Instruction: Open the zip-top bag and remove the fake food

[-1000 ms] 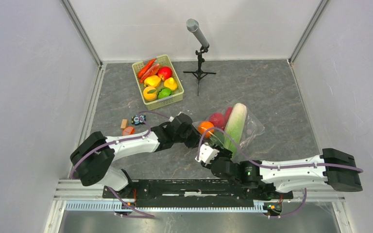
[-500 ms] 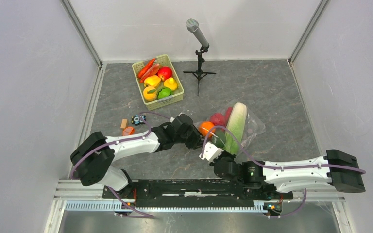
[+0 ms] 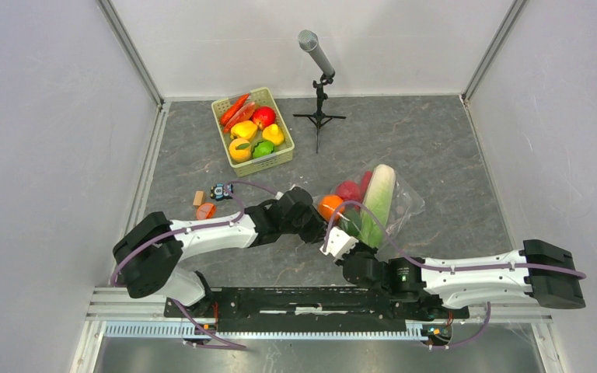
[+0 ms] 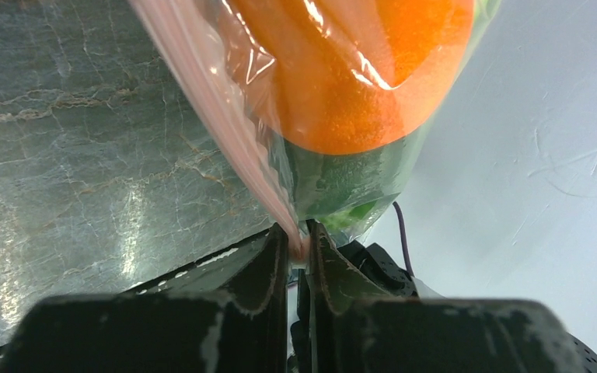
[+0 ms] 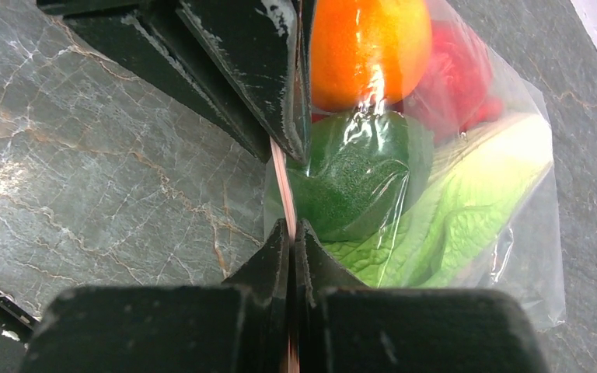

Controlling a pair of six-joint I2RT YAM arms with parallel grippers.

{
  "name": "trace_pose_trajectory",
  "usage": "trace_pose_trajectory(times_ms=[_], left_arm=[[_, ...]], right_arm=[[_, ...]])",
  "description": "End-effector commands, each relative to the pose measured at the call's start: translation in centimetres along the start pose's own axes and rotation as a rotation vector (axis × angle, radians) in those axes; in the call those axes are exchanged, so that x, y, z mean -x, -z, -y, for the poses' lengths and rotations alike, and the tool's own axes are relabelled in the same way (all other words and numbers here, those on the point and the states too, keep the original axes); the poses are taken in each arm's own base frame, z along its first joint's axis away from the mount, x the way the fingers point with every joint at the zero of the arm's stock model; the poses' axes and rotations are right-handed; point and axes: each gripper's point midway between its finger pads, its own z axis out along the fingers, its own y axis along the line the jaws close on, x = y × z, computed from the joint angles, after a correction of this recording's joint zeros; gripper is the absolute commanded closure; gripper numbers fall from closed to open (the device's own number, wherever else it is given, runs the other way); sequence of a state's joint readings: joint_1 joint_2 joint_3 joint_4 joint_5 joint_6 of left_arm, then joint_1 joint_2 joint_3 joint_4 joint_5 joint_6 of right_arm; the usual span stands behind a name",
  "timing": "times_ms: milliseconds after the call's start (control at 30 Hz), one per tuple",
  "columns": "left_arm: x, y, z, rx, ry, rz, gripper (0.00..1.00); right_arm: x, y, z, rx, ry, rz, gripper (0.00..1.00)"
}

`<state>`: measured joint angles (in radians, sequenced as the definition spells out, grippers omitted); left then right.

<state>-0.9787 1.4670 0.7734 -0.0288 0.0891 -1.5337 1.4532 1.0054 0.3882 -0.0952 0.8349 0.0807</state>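
The clear zip-top bag (image 3: 401, 203) lies at mid table, holding an orange (image 3: 329, 205), a red piece (image 3: 348, 190), a dark green fruit (image 5: 350, 175) and a long white-and-green cabbage (image 3: 378, 200). Its pale pink zip strip (image 5: 282, 186) runs along the near-left edge. My left gripper (image 3: 312, 227) is shut on one part of the strip (image 4: 225, 132), with the orange (image 4: 357, 70) just beyond its fingertips. My right gripper (image 3: 334, 239) is shut on the strip a little nearer; in the right wrist view it (image 5: 291, 227) pinches the strip beside the green fruit.
A green lattice basket (image 3: 279, 159) of toy peppers, apple and chillies stands at the back left. A microphone on a small tripod (image 3: 319, 85) stands behind the bag. Small toy pieces (image 3: 206, 203) lie left of my left arm. White walls enclose the table.
My left gripper has shifted slightly right and nearer along the bag's edge. My right gripper moved a little right, then held. The bag has barely moved.
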Motion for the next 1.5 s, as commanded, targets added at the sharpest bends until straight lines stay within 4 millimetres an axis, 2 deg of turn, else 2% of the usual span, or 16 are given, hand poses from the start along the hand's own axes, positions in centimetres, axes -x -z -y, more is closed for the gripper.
trace_pose_trajectory(times_ms=[0, 200, 467, 633, 767, 800, 833, 867, 933, 967, 1067, 1233, 1300, 1367, 1467], left_arm=[[1.4, 0.7, 1.2, -0.03, 0.024, 0.064, 0.96], [4.3, 1.0, -0.1, 0.011, 0.018, 0.117, 0.98], [9.9, 2.3, -1.0, 0.047, 0.029, 0.212, 0.98], [13.4, 3.4, -1.9, 0.082, 0.022, 0.278, 0.98], [14.8, 3.7, -1.9, 0.098, -0.025, 0.3, 0.98], [14.6, 3.7, -1.4, 0.085, -0.049, 0.287, 0.98], [14.4, 3.5, -1.3, 0.083, -0.07, 0.271, 0.97], [14.2, 3.5, -1.1, 0.074, -0.077, 0.255, 0.97], [13.6, 3.4, -0.9, 0.048, -0.084, 0.232, 0.96], [13.3, 3.4, -1.1, 0.043, -0.084, 0.228, 0.95], [12.7, 3.8, -1.3, 0.026, -0.086, 0.227, 0.93], [12.3, 4.2, -1.8, 0.026, -0.112, 0.225, 0.8], [12.2, 4.4, -2.2, 0.036, -0.119, 0.226, 0.67], [12.1, 4.8, -2.5, 0.04, -0.135, 0.232, 0.48], [12.0, 5.9, -3.2, 0.037, -0.157, 0.259, 0.35]], right_arm=[[0.5, 0.4, 0.5, -0.011, -0.054, 0.019, 1.0], [0.0, 1.2, 1.3, -0.014, -0.091, 0.02, 1.0], [-0.2, 1.8, 1.8, -0.008, -0.163, 0.049, 1.0], [-0.1, 2.0, 1.6, 0.008, -0.173, 0.055, 1.0], [0.7, 2.2, 1.0, 0.053, -0.184, 0.063, 1.0], [1.3, 2.3, 0.7, 0.072, -0.189, 0.067, 0.96], [1.9, 2.4, 0.5, 0.092, -0.192, 0.07, 0.86], [2.7, 2.7, 0.3, 0.111, -0.198, 0.076, 0.71], [4.6, 3.1, 0.1, 0.146, -0.206, 0.09, 0.49], [5.6, 3.4, 0.1, 0.161, -0.204, 0.096, 0.42], [7.5, 3.7, 0.9, 0.134, -0.195, 0.091, 0.32], [8.3, 2.9, 1.8, 0.05, -0.155, 0.045, 0.23], [8.6, 2.4, 1.3, 0.049, -0.15, 0.032, 0.23], [8.7, 1.9, 1.0, 0.047, -0.158, 0.021, 0.22], [7.9, 0.9, 1.2, 0.021, -0.182, -0.021, 0.25]])
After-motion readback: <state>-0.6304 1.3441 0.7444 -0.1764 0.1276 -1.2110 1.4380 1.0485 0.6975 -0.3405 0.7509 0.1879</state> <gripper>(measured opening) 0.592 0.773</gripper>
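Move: Close beside each other, both hands already pinch the bag's zip strip, the left at the slider, about 4 cm ahead and 2 cm left of the right. From the left hand the strip's far end lies roughly 10 cm ahead and 3 cm left. The orange is about 6 cm ahead and 1 cm right of the left hand, the avocado 2 cm ahead and 5 cm right of it, both some 4 cm lower. Pulling the slider along the zip towards its far end, the left hand sweeps about 9 cm forward and as far left, tilting slightly, then opens and drifts a little left. The right hand keeps its pinch as an anchor at first, easing a little right and up, then opens, climbs clear of the strip and shifts left, sinking slightly at the end. ##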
